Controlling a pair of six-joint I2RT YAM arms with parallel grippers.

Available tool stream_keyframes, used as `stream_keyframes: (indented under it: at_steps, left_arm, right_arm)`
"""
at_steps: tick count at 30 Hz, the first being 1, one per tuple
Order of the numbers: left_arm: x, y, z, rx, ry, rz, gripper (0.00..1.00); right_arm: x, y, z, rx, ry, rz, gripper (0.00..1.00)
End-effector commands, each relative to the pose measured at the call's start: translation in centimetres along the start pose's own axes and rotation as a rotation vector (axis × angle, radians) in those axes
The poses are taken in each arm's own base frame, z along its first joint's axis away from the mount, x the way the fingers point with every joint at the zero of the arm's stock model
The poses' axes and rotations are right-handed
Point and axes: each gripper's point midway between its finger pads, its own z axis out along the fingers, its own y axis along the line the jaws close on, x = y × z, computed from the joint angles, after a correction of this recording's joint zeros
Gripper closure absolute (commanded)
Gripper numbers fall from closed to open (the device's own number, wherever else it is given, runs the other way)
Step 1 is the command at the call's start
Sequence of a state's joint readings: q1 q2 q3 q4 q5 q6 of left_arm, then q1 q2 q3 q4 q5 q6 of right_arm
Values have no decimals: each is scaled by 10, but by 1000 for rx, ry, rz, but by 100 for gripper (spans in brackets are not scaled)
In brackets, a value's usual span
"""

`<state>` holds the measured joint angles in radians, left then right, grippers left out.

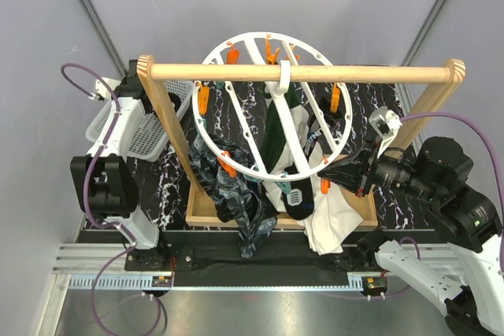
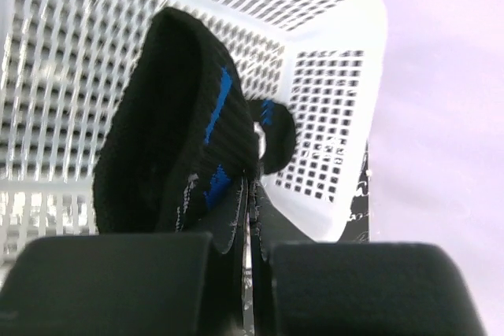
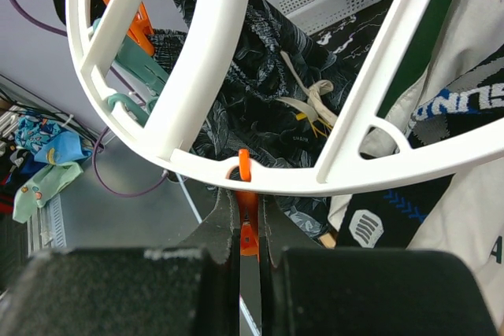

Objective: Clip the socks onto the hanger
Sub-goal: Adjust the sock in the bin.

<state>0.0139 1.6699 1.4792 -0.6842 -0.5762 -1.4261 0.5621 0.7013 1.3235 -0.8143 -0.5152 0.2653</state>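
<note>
The hanger [image 1: 236, 169], a large white ring with spokes and orange pegs, hangs by its hook from a wooden rail. Lying beneath it are a dark green garment [image 1: 277, 135], mottled grey shorts [image 1: 228, 186] and a black sock [image 1: 298, 198]. My right gripper [image 3: 249, 222] is shut on an orange peg [image 3: 249, 235] under the ring's rim [image 3: 260, 179], at the ring's lower right in the top view. My left gripper [image 2: 252, 190] is shut on a black sock with blue stripes [image 2: 169, 131], just above the white mesh basket [image 2: 331, 92].
The wooden rail frame [image 1: 299, 73] spans the table, with its base tray under the hanger. A white cloth [image 1: 331, 226] lies below the ring's lower right. The mesh basket [image 1: 153, 135] stands left of the frame, beside the left arm. Grey walls close in both sides.
</note>
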Motion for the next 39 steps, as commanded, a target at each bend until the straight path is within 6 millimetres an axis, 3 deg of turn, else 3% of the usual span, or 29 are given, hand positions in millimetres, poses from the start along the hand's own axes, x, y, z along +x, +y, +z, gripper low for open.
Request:
stream_keyframes:
  at_steps: [1, 3, 5, 6, 11, 13, 14, 19, 22, 23, 24, 26, 28, 33, 38, 39]
  left_arm:
    - [-28, -33, -15, 167, -123, 177, 100]
    - [-26, -49, -16, 246, -122, 229, 100]
    - [-12, -58, -14, 338, -77, 410, 100]
    - [-3, -72, -15, 419, -49, 460, 100]
    - [12, -81, -6, 551, -37, 750, 100]
    - [26, -74, 3, 604, 62, 763, 100]
    - [15, -65, 16, 582, 84, 739, 100]
    - [34, -27, 54, 537, 291, 788, 100]
    - [32, -15, 62, 503, 329, 796, 100]
    - [31, -5, 75, 468, 355, 789, 100]
    - [37, 2, 76, 452, 410, 790, 95]
    - [40, 8, 87, 416, 447, 796, 68]
    - [40, 11, 88, 392, 455, 799, 55]
    - [22, 8, 76, 376, 373, 757, 46]
    - [10, 14, 69, 238, 354, 561, 36]
    - [6, 23, 71, 160, 338, 486, 33]
  right_arm:
    - [7, -6, 2, 29, 21, 22, 100]
    - [7, -6, 2, 28, 19, 20, 100]
    - [7, -7, 2, 32, 16, 21, 100]
    - [7, -7, 3, 29, 18, 22, 100]
    - [10, -10, 5, 37, 30, 26, 100]
    - [10, -11, 5, 42, 33, 22, 100]
    - [9, -11, 4, 45, 32, 22, 100]
    - [8, -8, 2, 35, 26, 21, 100]
    - [9, -8, 4, 27, 30, 22, 100]
    - [9, -8, 4, 26, 31, 20, 100]
    - [9, -7, 4, 23, 29, 19, 100]
    - [8, -6, 4, 18, 28, 16, 100]
    - [9, -7, 3, 21, 27, 8, 100]
    - [11, -8, 4, 20, 33, 8, 100]
    - [15, -8, 5, 14, 46, 14, 100]
    - [15, -7, 5, 10, 44, 14, 100]
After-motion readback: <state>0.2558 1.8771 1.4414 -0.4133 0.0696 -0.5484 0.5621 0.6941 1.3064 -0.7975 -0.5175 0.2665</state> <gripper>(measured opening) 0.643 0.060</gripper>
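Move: The left gripper already holds the black sock up over the white bin. The bin's middle is about 16 cm below that hand, some 2 cm ahead and 2 cm to its left. A second dark sock lies in the bin around 6 cm ahead, 6 cm to the right and 17 cm below the hand. The rack's left post passes roughly 12 cm back and 9 cm right, at hand height. From the right hand the bin is about 50 cm left, 28 cm ahead and 36 cm below. Swing the left gripper, still pinching the black sock, about 5 cm forward over the bin while turning it clockwise, some 50 degrees in all. Then lower it around 13 cm into the bin, shifting left and a little back, and tip the fingers more steeply down. Open them wide near the bottom to let go of the sock, and start to rise slightly. ##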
